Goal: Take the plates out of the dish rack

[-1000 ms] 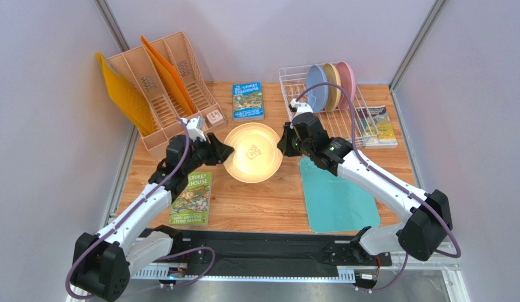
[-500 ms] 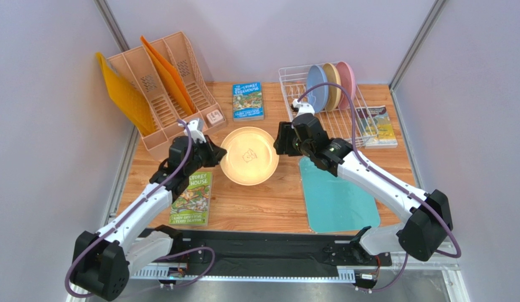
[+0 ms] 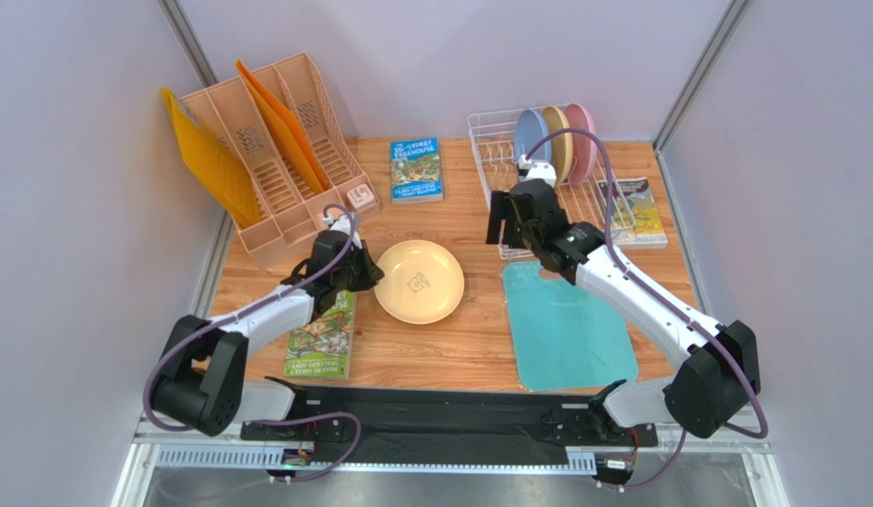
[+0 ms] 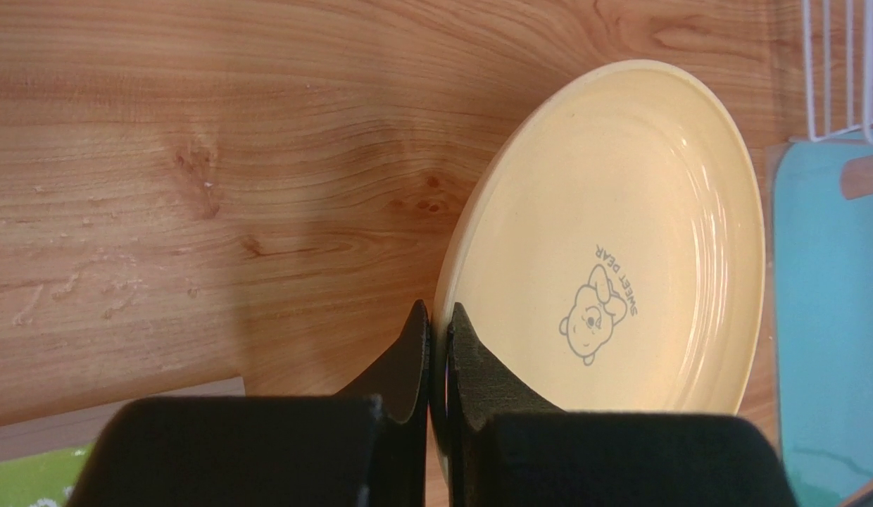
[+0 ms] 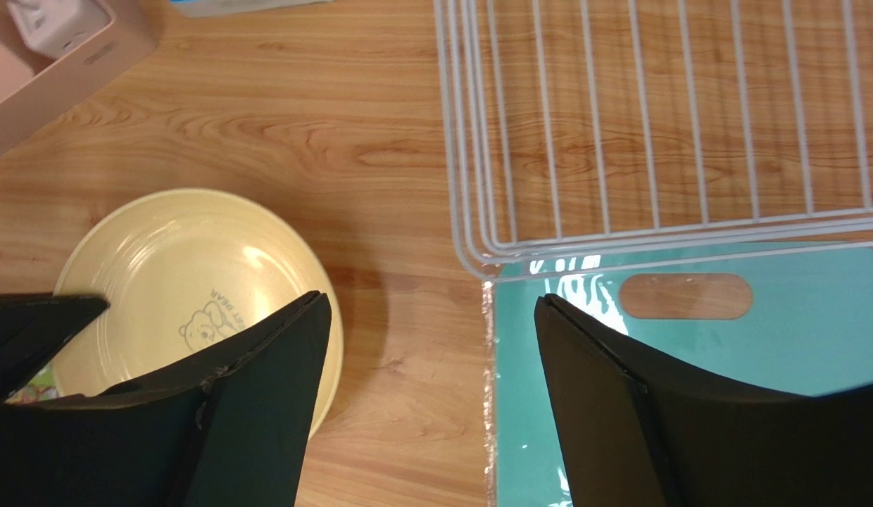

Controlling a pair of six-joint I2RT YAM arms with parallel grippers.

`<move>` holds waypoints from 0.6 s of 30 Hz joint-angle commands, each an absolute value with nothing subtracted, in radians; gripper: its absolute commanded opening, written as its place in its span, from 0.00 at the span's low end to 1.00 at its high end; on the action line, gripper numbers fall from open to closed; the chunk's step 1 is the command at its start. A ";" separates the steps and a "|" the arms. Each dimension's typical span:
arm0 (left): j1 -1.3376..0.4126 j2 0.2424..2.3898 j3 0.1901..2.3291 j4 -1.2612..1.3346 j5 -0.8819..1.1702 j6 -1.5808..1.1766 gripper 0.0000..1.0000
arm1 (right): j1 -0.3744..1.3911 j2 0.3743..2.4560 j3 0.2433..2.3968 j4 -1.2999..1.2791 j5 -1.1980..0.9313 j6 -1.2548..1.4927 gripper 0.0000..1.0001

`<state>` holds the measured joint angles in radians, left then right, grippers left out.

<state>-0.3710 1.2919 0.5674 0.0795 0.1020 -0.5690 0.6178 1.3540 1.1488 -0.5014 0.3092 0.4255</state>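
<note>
One cream-yellow plate (image 3: 417, 280) (image 4: 621, 243) (image 5: 176, 275) with a bear mark lies face up, flat and low at the table's middle. My left gripper (image 3: 360, 273) (image 4: 439, 317) is shut on its left rim. My right gripper (image 3: 502, 220) (image 5: 430, 317) hangs open and holds nothing, between that plate and the near left corner of the white wire dish rack (image 3: 483, 169) (image 5: 621, 127). At the rack's back, three plates stand on edge: light blue (image 3: 532, 135), cream-yellow (image 3: 557, 132) and pink (image 3: 581, 132).
A teal cutting board (image 3: 562, 327) (image 5: 747, 338) lies in front of the rack. A peach file organizer (image 3: 272, 148) with orange folders stands at back left. Books lie at back centre (image 3: 415, 169), under my left arm (image 3: 322, 333) and right of the rack (image 3: 633, 211).
My left gripper shut on the yellow plate's rim and brought it down. My right gripper let the plate go, opened, and drew back toward the rack.
</note>
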 commanded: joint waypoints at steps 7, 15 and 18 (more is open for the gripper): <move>-0.370 1.474 0.650 0.184 0.029 -0.514 0.00 | 0.408 1.488 1.337 -0.500 0.344 0.325 0.77; -0.370 1.526 0.704 0.135 0.003 -0.471 0.22 | 0.348 1.716 1.540 -0.474 0.419 0.203 0.76; -0.370 1.500 0.709 0.111 -0.024 -0.457 0.46 | 0.339 1.811 1.641 -0.477 0.439 0.166 0.76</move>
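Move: To the left hand's right, about 10 cm off, is the middle of the cream plate it holds by the left rim; its spot on the table is some 4 cm lower. The green book is about 13 cm left and 11 cm back, the blue book 27 cm ahead and 9 cm right. From the right hand, the blue plate in the rack is some 20 cm ahead, 5 cm right, 5 cm lower; another cream plate and the pink one stand 6 and 12 cm to its right. Lowering the held cream plate some 3.5 cm, the left hand then slides it forward about as far near table height and only at the end parts its fingers, freeing the left rim. Meanwhile the empty right hand, fingers kept wide open, sweeps about 13 cm forward and 8 cm right over the rack towards the blue plate, turning slightly clockwise and rolling its left side down. ##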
